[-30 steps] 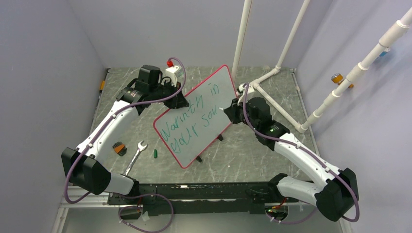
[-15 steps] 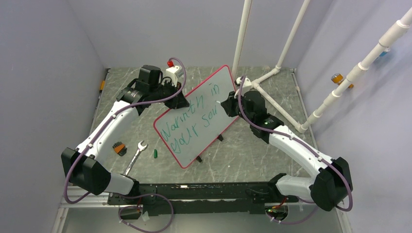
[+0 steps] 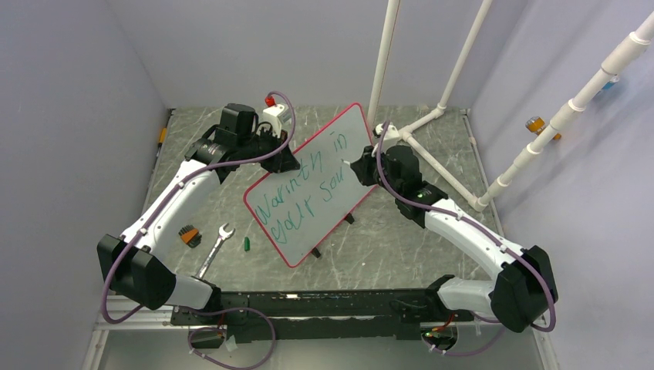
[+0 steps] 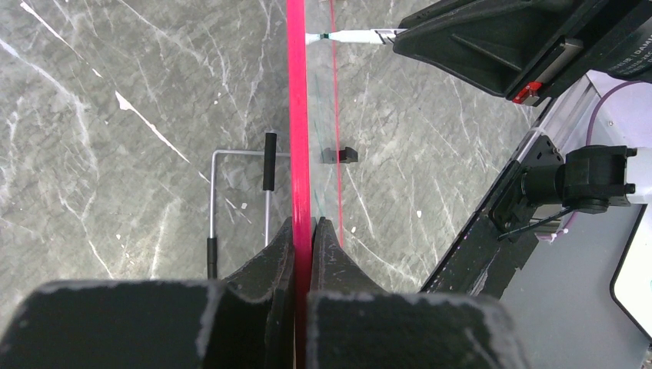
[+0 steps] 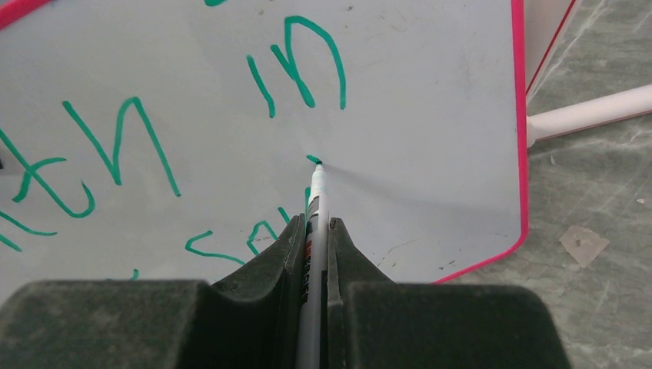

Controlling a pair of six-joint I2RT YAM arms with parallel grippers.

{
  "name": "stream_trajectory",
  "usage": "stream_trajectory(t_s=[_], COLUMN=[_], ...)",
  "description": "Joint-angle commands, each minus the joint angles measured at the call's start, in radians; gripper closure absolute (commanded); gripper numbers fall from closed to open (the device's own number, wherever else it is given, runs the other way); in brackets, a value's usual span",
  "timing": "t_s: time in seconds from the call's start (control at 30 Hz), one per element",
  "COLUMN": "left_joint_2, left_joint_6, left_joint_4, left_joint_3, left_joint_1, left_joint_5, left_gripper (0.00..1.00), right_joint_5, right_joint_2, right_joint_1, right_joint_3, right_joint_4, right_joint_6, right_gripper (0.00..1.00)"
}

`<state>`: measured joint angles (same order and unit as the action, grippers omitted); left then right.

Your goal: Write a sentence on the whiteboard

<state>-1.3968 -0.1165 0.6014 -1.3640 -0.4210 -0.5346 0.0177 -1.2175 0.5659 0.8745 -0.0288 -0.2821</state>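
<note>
The whiteboard (image 3: 312, 185), white with a thin red rim, stands tilted on the table. Its green sentence (image 3: 305, 191) reads roughly "Warmth in your Sou". My left gripper (image 3: 289, 162) is shut on the board's upper left rim, seen edge-on in the left wrist view (image 4: 300, 115) between my fingers (image 4: 307, 231). My right gripper (image 3: 359, 166) is shut on a white marker (image 5: 316, 207). The marker's green tip touches the board (image 5: 430, 115) just below "in" (image 5: 300, 69), at the lower end of a short fresh stroke.
A wrench (image 3: 216, 248), a green marker cap (image 3: 247, 243) and a small orange and black piece (image 3: 188, 235) lie on the table at the left. White pipes (image 3: 432, 116) rise behind the board at the right. A wire stand (image 4: 231, 196) shows behind the board.
My right gripper has moved the marker a short way to a spot just under "in". My left gripper and the board have stayed still.
</note>
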Motion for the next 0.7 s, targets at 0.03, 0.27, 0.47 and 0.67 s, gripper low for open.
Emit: stream_trajectory(t_s=[0.03, 0.27, 0.47, 0.67], left_joint_2=[-0.050, -0.047, -0.047, -0.047], left_joint_6=[0.175, 0.175, 0.176, 0.176], left_joint_4=[0.066, 0.064, 0.064, 0.064], left_joint_3=[0.067, 0.068, 0.067, 0.068], left_joint_1=[-0.055, -0.056, -0.055, -0.055], left_joint_5=[0.061, 0.061, 0.062, 0.062], left_gripper=[1.00, 1.00, 1.00, 1.00], right_joint_5=[-0.004, -0.011, 0.002, 0.028], right_joint_2=[0.021, 0.040, 0.053, 0.056], right_joint_1=[-0.004, -0.003, -0.004, -0.009], right_joint_3=[-0.049, -0.117, -0.157, -0.156], right_joint_4=[-0.054, -0.065, -0.063, -0.043], right_joint_6=[-0.024, -0.041, -0.040, -0.027], right_gripper=[1.00, 1.00, 1.00, 1.00])
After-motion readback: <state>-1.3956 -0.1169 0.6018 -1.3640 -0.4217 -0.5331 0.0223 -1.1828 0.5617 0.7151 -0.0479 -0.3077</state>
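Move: The right hand holds the marker, its tip already on the whiteboard. It makes for the bare patch just right of the "u", about 7 cm below the hand, 2 cm ahead and 1 cm left. The "u" is some 3 cm ahead, 4 cm left and 5 cm below; "in" is about 6 cm ahead, 3 cm left and 3 cm above. From the left hand, gripping the board's edge, the patch is roughly 15 cm right, 3 cm ahead and 11 cm below. Right hand draws the marker about 6 cm down the board, easing back, while the left keeps the edge gripped. ##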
